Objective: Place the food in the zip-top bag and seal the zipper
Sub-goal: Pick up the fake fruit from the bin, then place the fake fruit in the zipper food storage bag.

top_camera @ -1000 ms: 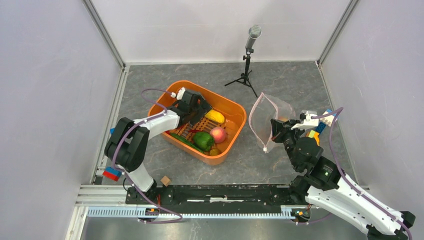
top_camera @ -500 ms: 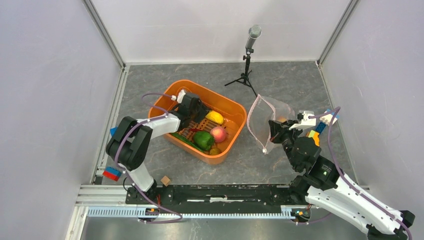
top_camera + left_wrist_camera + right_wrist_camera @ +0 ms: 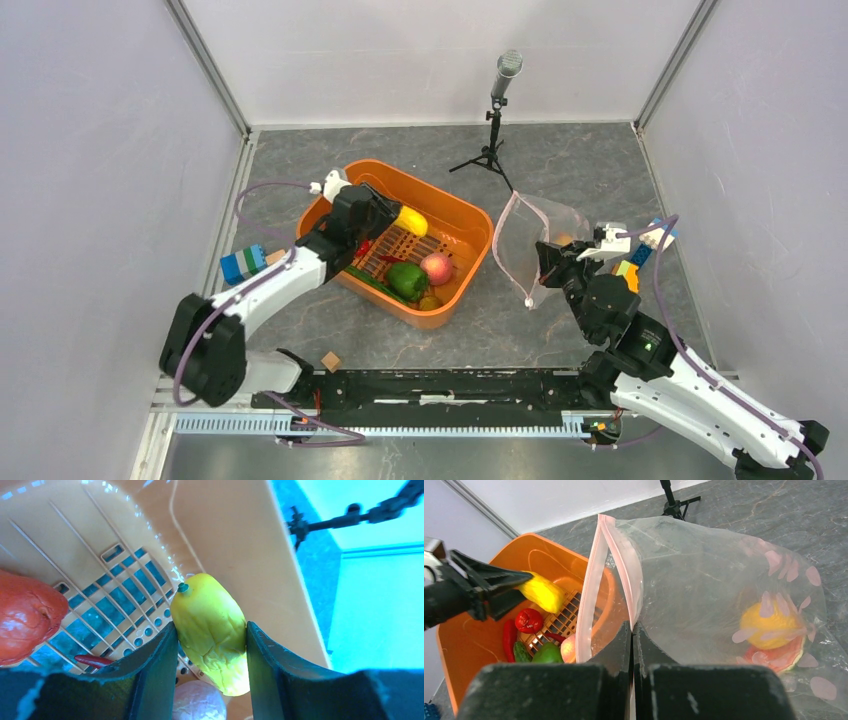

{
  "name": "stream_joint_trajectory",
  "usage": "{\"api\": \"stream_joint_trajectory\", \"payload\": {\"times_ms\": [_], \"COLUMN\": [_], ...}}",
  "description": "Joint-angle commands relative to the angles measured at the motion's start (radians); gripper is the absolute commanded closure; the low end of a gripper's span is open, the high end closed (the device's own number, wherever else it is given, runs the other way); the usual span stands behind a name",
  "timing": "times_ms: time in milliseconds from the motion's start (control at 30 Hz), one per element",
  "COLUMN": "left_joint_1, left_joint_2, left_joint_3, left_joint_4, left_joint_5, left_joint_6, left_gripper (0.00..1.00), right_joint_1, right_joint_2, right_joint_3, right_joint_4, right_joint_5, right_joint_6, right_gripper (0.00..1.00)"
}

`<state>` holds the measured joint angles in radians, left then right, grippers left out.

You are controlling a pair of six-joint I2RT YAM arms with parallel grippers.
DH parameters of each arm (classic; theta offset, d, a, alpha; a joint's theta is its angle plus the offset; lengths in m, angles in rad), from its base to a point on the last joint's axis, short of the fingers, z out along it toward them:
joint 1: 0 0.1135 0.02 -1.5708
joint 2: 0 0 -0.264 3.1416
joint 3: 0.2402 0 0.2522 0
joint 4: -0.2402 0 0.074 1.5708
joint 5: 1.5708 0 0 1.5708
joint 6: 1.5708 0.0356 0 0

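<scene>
My left gripper (image 3: 392, 216) (image 3: 210, 642) is shut on a yellow piece of food (image 3: 413, 221) (image 3: 211, 627) (image 3: 543, 591), holding it above the slotted floor of the orange basket (image 3: 470, 212). More food lies in the basket: a green bell pepper (image 3: 405, 281), a pinkish round fruit (image 3: 436, 268), a red pepper (image 3: 529, 620) and a cucumber (image 3: 522, 653). To the right, the zip-top bag (image 3: 548, 222) (image 3: 704, 575) stands with its mouth open toward the basket. My right gripper (image 3: 546, 262) (image 3: 632, 630) is shut on one side of its pink zipper (image 3: 593, 575). A yellow-orange piece (image 3: 768, 625) sits inside the bag.
A microphone on a small tripod (image 3: 494, 128) stands behind the basket. Coloured blocks lie at the left wall (image 3: 243, 264) and behind the right wrist (image 3: 640, 256). A small wooden cube (image 3: 331, 361) rests near the front rail. Grey walls close in on three sides.
The left jaws closed on the yellow piece in the basket and raised it, shifting slightly left. The left elbow swung out to the left. The right arm and bag stayed still.
</scene>
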<state>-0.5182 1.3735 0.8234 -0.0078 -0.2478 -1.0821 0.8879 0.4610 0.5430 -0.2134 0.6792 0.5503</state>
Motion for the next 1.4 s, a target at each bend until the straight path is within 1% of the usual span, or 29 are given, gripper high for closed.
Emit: {"api": "stream_joint_trajectory", "payload": {"times_ms": [0, 133, 233, 433, 567, 767, 933, 1133, 1267, 1367], "left_joint_1": [0.001, -0.004, -0.036, -0.188, -0.290, -0.411, -0.505, -0.595, -0.633, -0.657], "left_joint_2": [-0.133, -0.220, -0.269, -0.295, -0.272, -0.173, -0.118, -0.076, -0.035, -0.005], "left_joint_3": [0.034, 0.042, 0.037, 0.102, 0.153, 0.225, 0.250, 0.280, 0.300, 0.298], "left_joint_4": [-0.072, -0.097, -0.088, -0.078, -0.018, 0.076, 0.133, 0.211, 0.243, 0.253], "left_joint_5": [-0.123, -0.120, -0.111, -0.164, -0.192, -0.205, -0.286, -0.357, -0.363, -0.355], "left_joint_6": [0.100, 0.116, 0.100, 0.130, 0.164, 0.243, 0.336, 0.471, 0.578, 0.642], "left_gripper": [0.68, 0.68, 0.68, 0.68, 0.67, 0.63, 0.63, 0.62, 0.61, 0.57], "right_joint_1": [0.000, 0.001, 0.000, 0.000, 0.001, 0.000, 0.000, 0.001, 0.000, 0.001], "right_joint_2": [-0.005, 0.002, 0.018, 0.061, 0.067, 0.040, 0.020, 0.015, 0.015, 0.001], "right_joint_3": [-0.012, -0.025, -0.034, -0.034, -0.028, -0.027, -0.032, -0.034, -0.031, -0.035], "right_joint_4": [0.056, 0.084, 0.109, 0.144, 0.146, 0.148, 0.149, 0.182, 0.189, 0.198], "right_joint_5": [-0.014, -0.045, -0.068, -0.111, -0.124, -0.133, -0.149, -0.187, -0.201, -0.198], "right_joint_6": [0.023, 0.036, 0.053, 0.066, 0.069, 0.077, 0.090, 0.091, 0.095, 0.098], "right_gripper": [1.00, 1.00, 1.00, 1.00, 1.00, 1.00, 1.00, 1.00, 1.00, 1.00]}}
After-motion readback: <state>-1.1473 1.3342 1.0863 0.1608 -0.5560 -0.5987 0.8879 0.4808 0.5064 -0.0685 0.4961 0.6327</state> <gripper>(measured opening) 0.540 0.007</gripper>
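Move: The left hand already holds the yellow fruit just inside the bin's far part. The bag's mouth lies about 23 cm to its right, 10 cm back and some 6 cm higher. In the bin under the way there, the peach is about 5 cm back, 6 cm right and 9 cm below, the green pepper 8 cm straight back and 10 cm below. From the right hand, which pinches the mouth's edge, the yellow fruit is roughly 14 cm ahead, 27 cm left and 10 cm lower. Keeping the yellow fruit pinched, the left hand first rises out of the bin, then swings right and back while climbing on, about 17 cm each up and right and 11 cm back, to the bag's mouth; the fingers tip up to near level and turn clockwise. The right hand, still gripping the zipper edge, shifts some 4 cm left to meet it, turning slightly counter-clockwise. ##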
